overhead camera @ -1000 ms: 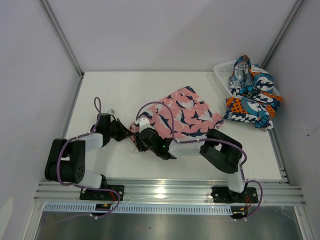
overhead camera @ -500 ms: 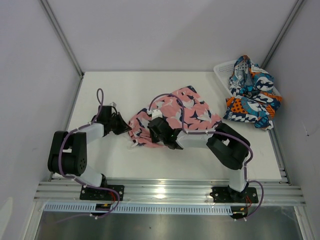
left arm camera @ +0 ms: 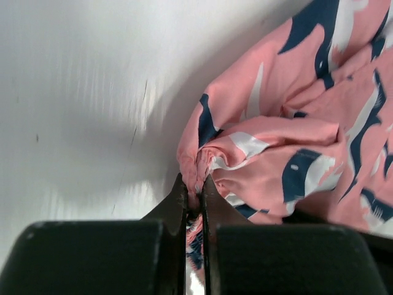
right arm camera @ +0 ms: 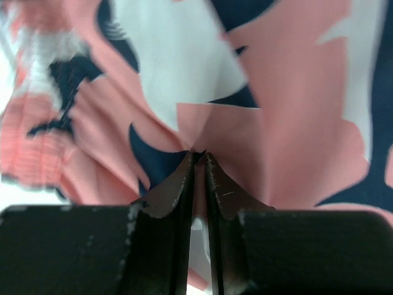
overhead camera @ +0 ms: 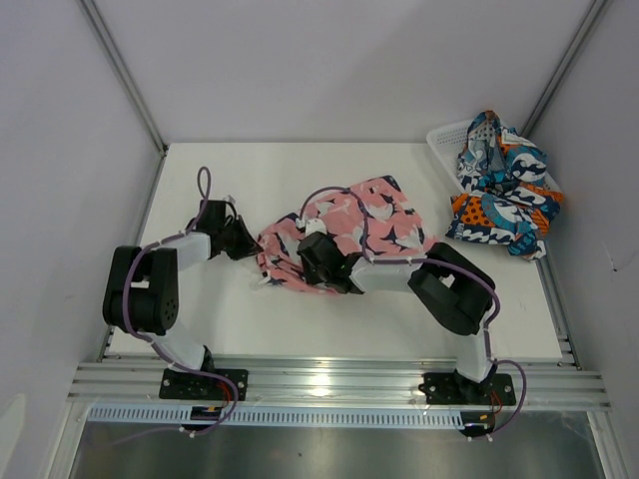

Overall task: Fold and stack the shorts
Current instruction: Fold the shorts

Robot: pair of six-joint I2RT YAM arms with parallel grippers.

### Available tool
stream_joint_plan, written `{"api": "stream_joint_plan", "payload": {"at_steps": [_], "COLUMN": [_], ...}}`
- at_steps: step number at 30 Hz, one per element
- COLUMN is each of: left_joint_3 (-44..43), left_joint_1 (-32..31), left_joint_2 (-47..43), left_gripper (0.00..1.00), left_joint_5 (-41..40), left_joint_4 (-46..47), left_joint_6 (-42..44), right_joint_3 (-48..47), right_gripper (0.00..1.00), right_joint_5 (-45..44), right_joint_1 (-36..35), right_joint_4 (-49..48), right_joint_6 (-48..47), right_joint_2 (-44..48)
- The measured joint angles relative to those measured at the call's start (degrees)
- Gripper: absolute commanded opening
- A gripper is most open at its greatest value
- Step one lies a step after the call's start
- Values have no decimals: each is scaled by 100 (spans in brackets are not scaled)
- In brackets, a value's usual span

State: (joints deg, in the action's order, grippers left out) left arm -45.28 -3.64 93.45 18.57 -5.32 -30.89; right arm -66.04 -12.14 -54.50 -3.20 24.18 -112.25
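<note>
The pink shorts [overhead camera: 374, 220] with navy-and-white shapes lie bunched in the middle of the table. My left gripper [overhead camera: 252, 244] is shut on their left edge; in the left wrist view a fold of pink cloth [left arm camera: 264, 153] is pinched between the tips of my left gripper [left arm camera: 194, 184]. My right gripper [overhead camera: 305, 261] is shut on the near part of the same shorts; the right wrist view shows pink fabric [right arm camera: 295, 123] squeezed between the tips of that gripper [right arm camera: 200, 157]. The blue, teal, orange and white shorts [overhead camera: 504, 185] are heaped at the right.
A white mesh basket [overhead camera: 446, 140] stands at the back right corner, with the patterned shorts partly over it. Grey walls close the table [overhead camera: 250, 180] on the left, back and right. An aluminium rail [overhead camera: 329, 379] runs along the near edge.
Both grippers have moved away from the near edge, dragging the pink shorts' near-left part up and over so the cloth bunches. My right gripper has closed on the fabric.
</note>
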Motion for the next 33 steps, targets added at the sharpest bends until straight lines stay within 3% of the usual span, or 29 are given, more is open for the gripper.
{"api": "stream_joint_plan", "payload": {"at_steps": [8, 13, 23, 33], "left_joint_3": [-376, -374, -446, -553], "left_joint_1": [0, -4, -4, -4], "left_joint_2": [291, 291, 291, 293], "left_gripper": [0, 0, 0, 0], "left_joint_5": [22, 52, -42, -195], "left_joint_4": [-37, -79, -129, -197], "left_joint_6": [184, 420, 804, 999], "right_joint_3": [-74, -85, -291, -192], "right_gripper": [18, 34, 40, 43], "right_joint_5": [15, 376, 833, 688], "right_joint_1": [-739, -691, 1436, 2986], "right_joint_4": [-142, 133, 955, 1491], "right_joint_6": [83, 85, -83, -153], "right_joint_2": [-103, 70, 1307, 1362]}}
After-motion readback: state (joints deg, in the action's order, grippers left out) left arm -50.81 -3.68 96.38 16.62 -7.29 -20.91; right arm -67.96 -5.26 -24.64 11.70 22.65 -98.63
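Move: The pink shorts lie spread under the right hand, their middle some 11 cm ahead and 10 cm right of it, barely lower. Their far tip is about 23 cm ahead and 20 cm right; the corner pinched by the left fingers is roughly 7 cm ahead and 12 cm left. The basket with the blue-orange garment stands about 23 cm ahead and 45 cm right. From the left hand the shorts' middle lies about 4 cm ahead and 22 cm right. The shorts' near part is dragged back and left about 7 cm by the right fingertips, low on the cloth; then that hand opens its nearly shut fingers to under half and swings up, right and forward some 30 cm, turning clockwise and sinking slightly towards the shorts' far right corner. The left hand keeps its pinch, easing 2 cm forward. ##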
